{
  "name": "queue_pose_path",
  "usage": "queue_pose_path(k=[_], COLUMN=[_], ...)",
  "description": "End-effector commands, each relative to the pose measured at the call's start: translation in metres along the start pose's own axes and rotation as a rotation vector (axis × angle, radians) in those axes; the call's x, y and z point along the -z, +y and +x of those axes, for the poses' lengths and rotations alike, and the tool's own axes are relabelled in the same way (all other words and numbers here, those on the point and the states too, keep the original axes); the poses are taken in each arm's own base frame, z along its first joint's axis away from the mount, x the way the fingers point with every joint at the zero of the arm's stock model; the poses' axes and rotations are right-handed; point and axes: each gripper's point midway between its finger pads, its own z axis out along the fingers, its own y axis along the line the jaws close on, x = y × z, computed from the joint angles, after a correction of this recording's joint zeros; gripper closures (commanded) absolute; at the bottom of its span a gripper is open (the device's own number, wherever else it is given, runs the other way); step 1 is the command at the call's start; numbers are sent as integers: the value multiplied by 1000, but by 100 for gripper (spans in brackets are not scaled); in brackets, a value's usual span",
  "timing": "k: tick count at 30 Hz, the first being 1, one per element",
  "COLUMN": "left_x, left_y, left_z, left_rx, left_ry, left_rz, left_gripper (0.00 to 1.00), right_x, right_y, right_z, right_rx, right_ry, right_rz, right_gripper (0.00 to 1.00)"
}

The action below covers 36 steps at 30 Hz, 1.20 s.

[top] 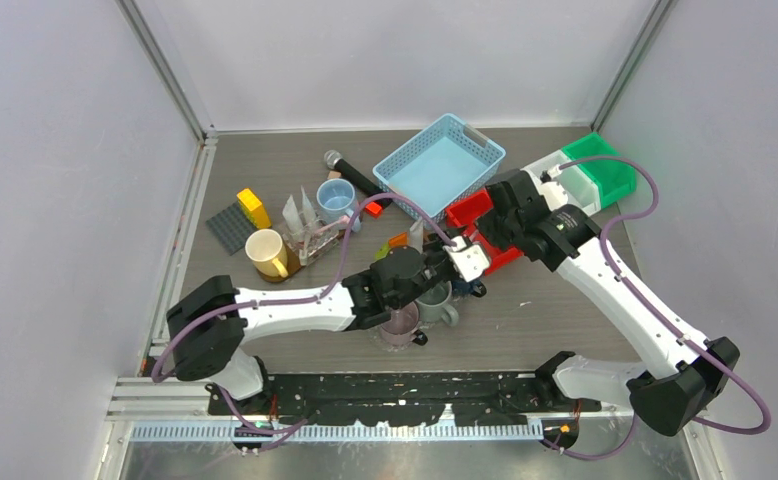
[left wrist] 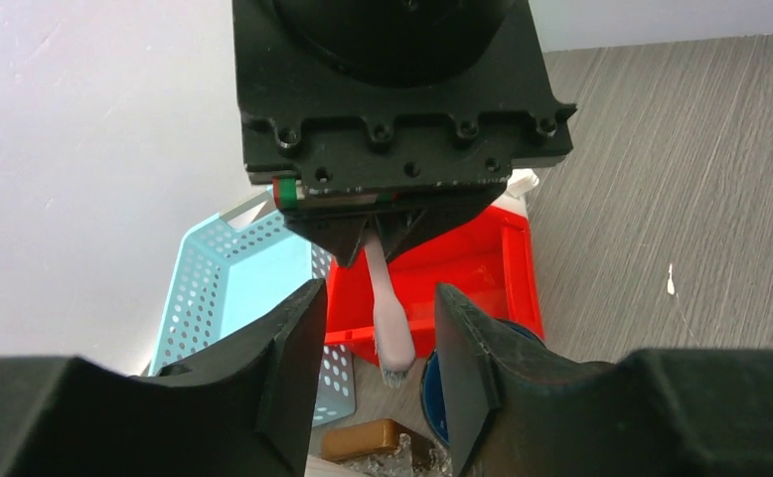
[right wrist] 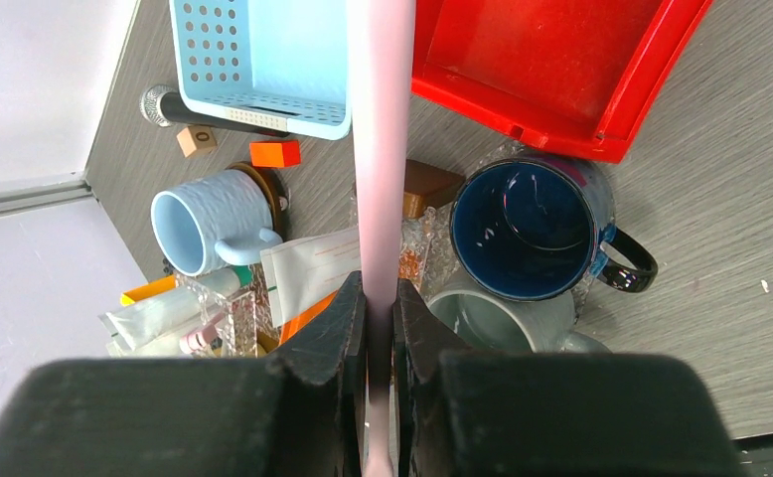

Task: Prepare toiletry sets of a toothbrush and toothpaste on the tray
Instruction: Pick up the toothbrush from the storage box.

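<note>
My right gripper is shut on the handle of a pink toothbrush. It holds the brush above the near edge of the red tray. In the left wrist view the brush head hangs between the fingers of my left gripper. That gripper is open, with a gap on each side of the head. White and orange toothpaste tubes lie in a clear holder left of the brush. In the top view both grippers meet at the tray's front edge.
A light blue perforated basket stands behind the tray, with a black microphone to its left. A dark blue mug and a grey mug sit under the grippers. A light blue mug, a cream mug and a green bin stand around them.
</note>
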Motion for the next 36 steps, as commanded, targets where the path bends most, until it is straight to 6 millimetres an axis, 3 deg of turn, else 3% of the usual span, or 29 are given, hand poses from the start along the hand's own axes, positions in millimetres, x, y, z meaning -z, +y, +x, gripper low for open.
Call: queue_pose_path(k=[1, 8, 12, 16, 17, 18, 19, 27, 29, 34, 36], left_x=[-10, -15, -15, -13, -12, -11, -10, 8, 15, 43, 58], left_y=[14, 15, 15, 15, 16, 17, 17, 34, 39, 51, 55], left_z=[-38, -33, -29, -30, -31, -32, -32, -36, -37, -29, -31], left_rx=[44, 31, 29, 30, 31, 33, 35, 67, 83, 114, 136], left_ry=[-107, -91, -78, -77, -79, -80, -77, -23, 7, 148, 192], left_rz=[-56, -78, -83, -84, -85, -84, -83, -119, -127, -127, -110], left_gripper=[55, 63, 77, 99, 100, 100, 100, 100, 100, 100, 100], right_x=[9, 7, 7, 8, 8, 7, 6, 12, 20, 49, 59], right_y=[8, 7, 8, 11, 12, 14, 16, 26, 32, 41, 40], right_z=[-11, -7, -7, -6, -5, -4, -3, -14, -21, -47, -57], right_rx=[-33, -28, -31, -27, -24, -17, -14, 38, 66, 125, 171], right_ry=[-45, -37, -33, -30, -24, -24, -19, -80, -110, -224, -273], right_rz=[-24, -18, -22, -41, -49, -67, -77, -186, -231, -341, -366], right_gripper=[98, 98, 98, 97, 95, 92, 80, 43, 38, 3, 1])
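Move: The pink toothbrush is still pinched by the right gripper, its middle within about 1 cm of that hand; the left gripper waits some 4 cm back and 4 cm left of the right one. From the left hand the brush's middle lies roughly 5 cm ahead, 5 cm right and slightly above, head end towards it. About 20 cm below the left hand, the red box is 4 cm ahead and 6 cm right, the navy mug 2 cm back and 2 cm right. Ease the half-open left gripper about 1 cm to the right and slightly forward, and close it on the toothbrush's head end while the right gripper holds the handle still. Once the left has its pinch, open the right fingers wide and lift that hand about 5 cm, tipping its fingers up. Meanwhile draw the left hand back to its left and up with the brush, some 5 cm. ##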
